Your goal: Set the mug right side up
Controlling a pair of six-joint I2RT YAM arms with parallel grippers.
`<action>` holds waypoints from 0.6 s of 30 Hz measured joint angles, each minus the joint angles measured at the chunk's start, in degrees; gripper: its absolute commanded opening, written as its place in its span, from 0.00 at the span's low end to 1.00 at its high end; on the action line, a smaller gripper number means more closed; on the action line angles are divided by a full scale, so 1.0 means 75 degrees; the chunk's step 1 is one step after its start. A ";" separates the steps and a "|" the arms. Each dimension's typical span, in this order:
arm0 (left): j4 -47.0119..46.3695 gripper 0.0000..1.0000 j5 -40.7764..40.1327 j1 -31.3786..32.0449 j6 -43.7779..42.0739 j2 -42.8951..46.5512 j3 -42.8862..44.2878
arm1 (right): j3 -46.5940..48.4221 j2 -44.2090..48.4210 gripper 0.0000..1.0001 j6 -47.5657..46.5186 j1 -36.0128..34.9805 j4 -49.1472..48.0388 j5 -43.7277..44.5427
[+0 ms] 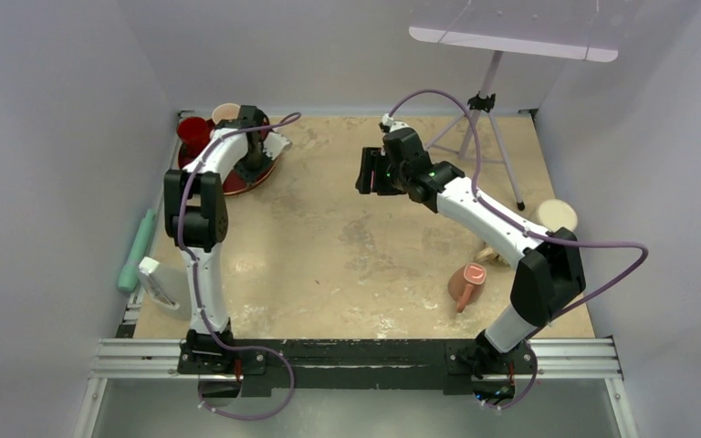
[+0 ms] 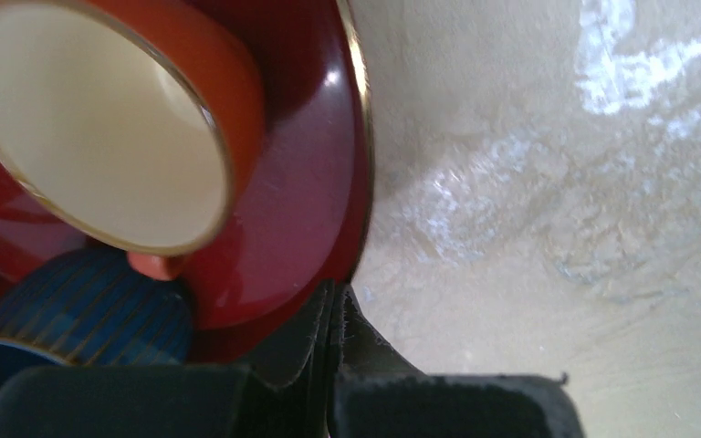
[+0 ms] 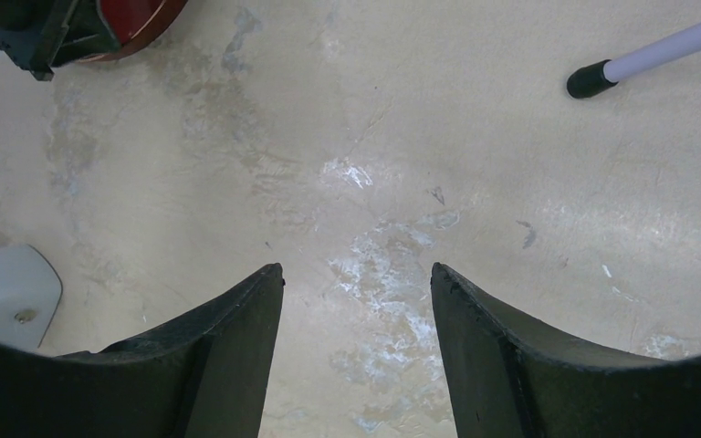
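A salmon-pink mug [image 1: 466, 283] lies tipped over on the table at the near right, its handle pointing toward the front edge and close to the right arm's base. Neither wrist view shows it. My right gripper [image 1: 363, 172] hovers over the middle of the table, far from the mug. It is open [image 3: 358, 270], with only bare tabletop between its fingers. My left gripper [image 1: 257, 172] is at the back left, shut [image 2: 336, 290], its tips meeting right at the rim of a dark red plate [image 2: 301, 201].
On the red plate [image 1: 237, 182] stand an orange cup with a cream inside [image 2: 100, 128] and a blue striped cup [image 2: 82, 319]. A red mug [image 1: 193, 132] stands behind. A tripod [image 1: 479, 128], a cream disc [image 1: 557, 215], a green tube [image 1: 137, 248] and a white block [image 1: 157, 281] line the edges.
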State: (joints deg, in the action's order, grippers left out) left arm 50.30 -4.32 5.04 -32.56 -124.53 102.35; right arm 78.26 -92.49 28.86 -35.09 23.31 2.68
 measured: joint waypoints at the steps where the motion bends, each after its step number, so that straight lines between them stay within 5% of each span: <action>1: 0.0166 0.00 -0.0044 0.0012 0.0041 -0.0114 0.0181 | 0.0000 0.0003 0.64 0.0000 0.0000 0.0000 0.0035; 7: -0.0306 0.00 -0.0460 0.0073 0.0082 -0.0938 0.1323 | 0.0000 0.0061 0.64 0.0000 0.0000 0.0052 0.0149; 18: -0.1157 0.00 -0.0860 0.0073 -0.0178 -0.1475 0.1463 | 0.0026 0.0119 0.64 -0.0003 0.0000 0.0358 0.0175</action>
State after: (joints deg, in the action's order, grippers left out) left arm 41.63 -10.76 5.58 -33.89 -135.59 113.32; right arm 78.46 -91.59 28.84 -35.09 26.00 3.99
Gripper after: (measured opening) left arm 0.009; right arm 0.640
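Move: The small orange mug lies on its side in the red tray, about 7 cm ahead of the left hand's shut fingertips, 1 cm to their left and roughly level with them. The blue mug is some 4 cm ahead and 9 cm left; the pink mug stands about 19 cm ahead and 6 left, the red mug 15 ahead and 14 left. From the right hand the orange mug is roughly 11 cm ahead, 30 left and 15 below. Reaching forward about 7.5 cm from above the tray's near rim, the left hand takes its shut fingertips to the near side of the orange mug. It goes fast and level at first, then eases on while sinking some 2 cm, the fingers tipping out forward by about 10 degrees and staying shut to nudge the mug ahead. ##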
